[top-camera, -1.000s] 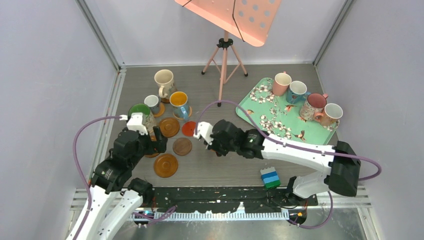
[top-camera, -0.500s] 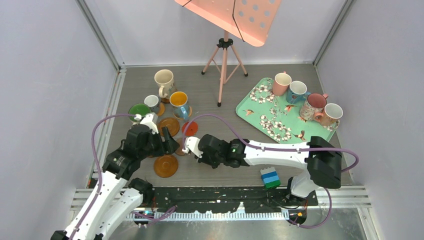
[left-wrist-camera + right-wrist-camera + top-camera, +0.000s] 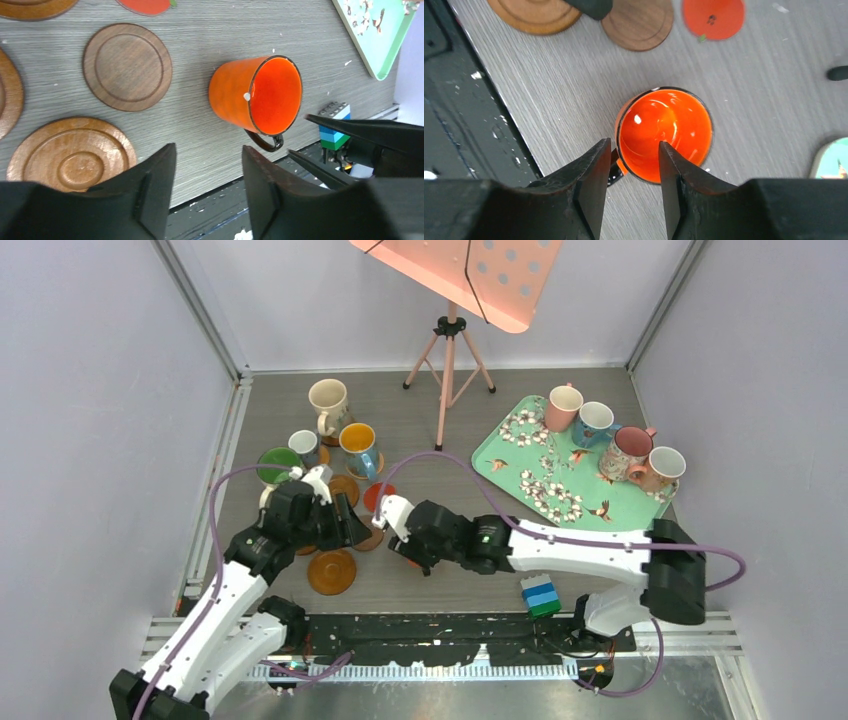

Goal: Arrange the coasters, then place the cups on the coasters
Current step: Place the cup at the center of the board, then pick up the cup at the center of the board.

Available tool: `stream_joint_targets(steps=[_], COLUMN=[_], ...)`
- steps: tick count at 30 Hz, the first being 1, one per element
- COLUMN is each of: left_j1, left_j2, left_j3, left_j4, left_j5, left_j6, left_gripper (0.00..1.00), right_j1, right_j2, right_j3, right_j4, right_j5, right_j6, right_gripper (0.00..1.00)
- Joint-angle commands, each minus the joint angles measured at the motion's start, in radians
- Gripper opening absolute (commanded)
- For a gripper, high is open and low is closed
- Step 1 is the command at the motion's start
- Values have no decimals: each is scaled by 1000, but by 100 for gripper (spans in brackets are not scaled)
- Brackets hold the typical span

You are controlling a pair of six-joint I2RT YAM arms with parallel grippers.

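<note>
An orange cup (image 3: 664, 132) with a black handle stands upright on bare table, right of the coasters. My right gripper (image 3: 634, 175) hangs open over its rim on the handle side, gripping nothing. My left gripper (image 3: 209, 190) is open and empty, just near-left of the orange cup (image 3: 255, 95). Next to it lie a dark brown coaster (image 3: 127, 65), a tan grooved coaster (image 3: 70, 155) and a red coaster (image 3: 714, 17). From above, both grippers meet near the tan coaster (image 3: 331, 571), and the orange cup is almost hidden under the right gripper (image 3: 405, 540).
Several cups sit on coasters at the far left, among them a cream cup (image 3: 328, 400) and a blue one (image 3: 358, 443). A mint floral tray (image 3: 535, 475) at the right holds several more cups. A tripod stand (image 3: 448, 370) rises behind. A block stack (image 3: 540, 595) lies near the front edge.
My right gripper has swung left and nearer, and its jaws have opened off the orange cup. My left gripper has moved right toward the cup, its jaws narrowing.
</note>
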Motion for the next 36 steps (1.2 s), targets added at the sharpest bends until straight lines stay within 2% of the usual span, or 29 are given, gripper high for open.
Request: stream_joint_targets(steps=[1,4,13,17,24,27,29,33,36], left_j1=[-13,-45,-198,-258,-293,-307,-311,-311,-311], left_j2=[71,118,254,342,472,522,538,519,478], left_j3=[9,29,66,103,135,156,165,188,230], left_j4=[109,144,263,281,294,263,237,183,115], left_j5=[92,88,-72,-147,-166,-178,-185,-210,-260], left_j6=[-30,-51,-112,-112,-112,-107,-100,-74,-30], left_gripper=[49,49,48,48,42,35,26,1,0], right_j1=[6,4,4,4,4,4,4,4,4], right_j2=[-193,-281,-561,-671,-815,-864,-885,-912,-917], right_j3=[21,-14,-138,-201,-263,-285,-292,-303,-311], right_j4=[33,13,-108,-131,-197,-218,-224,-229,-229], right_j5=[93,189,530,572,597,609,612,621,621], right_j6=[64,108,274,318,368,382,386,388,390], right_gripper=[47,47,47,47,47,47,47,47,47])
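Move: The orange cup stands about 12 cm to the left hand's right, 2 cm ahead and 9 cm below it. From that hand the dark brown coaster is about 5 cm ahead and 2 cm right, the red coaster 12 cm ahead and 6 cm right, the large brown coaster 3 cm back and 4 cm left. From the right hand the cup is roughly 2 cm ahead, 3 cm left and 7 cm below; the toy bricks lie some 24 cm right and 6 cm back. The cup's rim is taken over by the left hand, which travels about 8 cm right, drifts slightly forward, and sinks, most steeply late; its half-open fingers then shut, pinching the wall on the cup's left side. The right hand, already open, shoots up from the cup, then swings some 20 cm right, turning clockwise. ##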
